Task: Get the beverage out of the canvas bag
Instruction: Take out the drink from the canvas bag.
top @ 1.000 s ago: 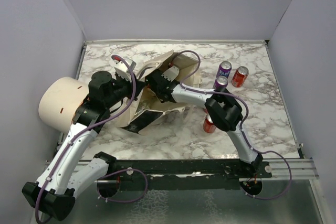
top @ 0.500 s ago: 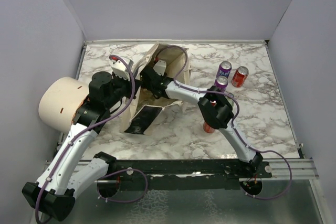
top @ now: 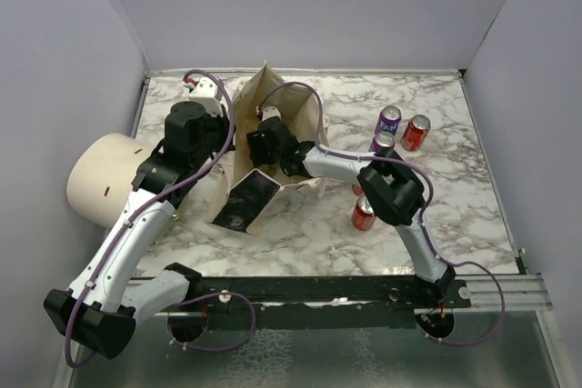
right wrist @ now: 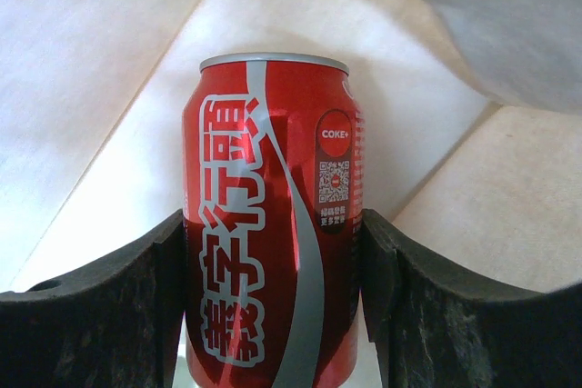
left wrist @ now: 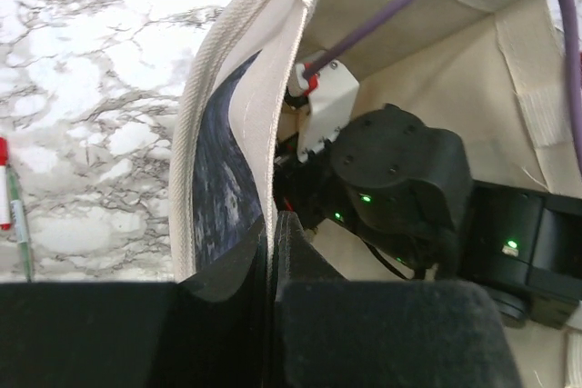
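Note:
The canvas bag (top: 305,114) stands on the marble table with its mouth held up and its black printed panel (top: 245,203) facing near. My left gripper (top: 227,124) (left wrist: 273,224) is shut on the bag's left rim (left wrist: 245,106), pinching the cloth between its jaws. My right gripper (top: 268,144) (right wrist: 273,243) reaches down inside the bag. It is shut on the beverage, a red cola can (right wrist: 268,224), with a finger (right wrist: 136,297) pressed against each side. The bag's cream inner walls (right wrist: 109,43) surround the can. In the top view the can is hidden by the bag and arm.
Right of the bag stand two purple cans (top: 389,119) (top: 382,143) and a red can (top: 416,132). Another red can (top: 363,213) stands nearer, beside the right arm's elbow. A large cream cylinder (top: 105,179) lies at the left edge, by the left arm. Grey walls enclose the table.
The left gripper has moved back and pulled the bag's rim with it, so the bag stands more upright and narrower. The right gripper has shifted left and sits deeper in the bag's mouth.

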Controlling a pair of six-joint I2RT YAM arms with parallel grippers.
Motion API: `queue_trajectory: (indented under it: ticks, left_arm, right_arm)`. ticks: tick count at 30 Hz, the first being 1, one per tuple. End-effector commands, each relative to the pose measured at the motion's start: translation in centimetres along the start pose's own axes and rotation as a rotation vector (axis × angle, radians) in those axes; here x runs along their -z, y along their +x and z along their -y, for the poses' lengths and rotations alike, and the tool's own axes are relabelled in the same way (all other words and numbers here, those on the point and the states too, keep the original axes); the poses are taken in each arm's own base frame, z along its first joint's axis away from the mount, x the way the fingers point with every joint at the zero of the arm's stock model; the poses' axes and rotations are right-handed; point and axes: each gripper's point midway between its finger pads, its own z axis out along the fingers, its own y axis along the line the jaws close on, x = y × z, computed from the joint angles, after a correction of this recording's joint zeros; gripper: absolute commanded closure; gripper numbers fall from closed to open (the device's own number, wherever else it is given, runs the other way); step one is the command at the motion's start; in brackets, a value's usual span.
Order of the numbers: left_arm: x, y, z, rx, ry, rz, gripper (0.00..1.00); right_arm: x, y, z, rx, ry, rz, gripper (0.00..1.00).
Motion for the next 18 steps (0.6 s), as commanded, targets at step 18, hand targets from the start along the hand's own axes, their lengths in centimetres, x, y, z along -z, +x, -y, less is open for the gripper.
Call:
queue_trajectory:
  ticks: [18]
  left_arm:
    - [0.3, -2.2, -6.0, 0.067, -0.397, 0.019, 0.94]
  right_arm:
    - [16.2, -17.7, -6.9, 0.237, -0.43, 0.443, 0.98]
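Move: The right gripper already holds the red Coke can deep in the canvas bag; the bag's mouth lies roughly 22 cm above it, some 5 cm back and 2 cm to the right. Outside, the nearer purple can stands about 29 cm to that hand's right and 2 cm back, the nearest red can 24 cm right and 18 cm back. From the left gripper, already pinching the bag's left rim, the held can is about 8 cm ahead, 9 cm right and 26 cm below. Keep the right grip on the Coke can and lift it towards the bag's mouth, easing back a little first, then rising faster to about 15 cm in all; swing the wrist counter-clockwise some 20 degrees as the fingers tip up. Meanwhile keep the left gripper pinched on the rim and draw it about 4 cm left and slightly forward, turning counter-clockwise. ##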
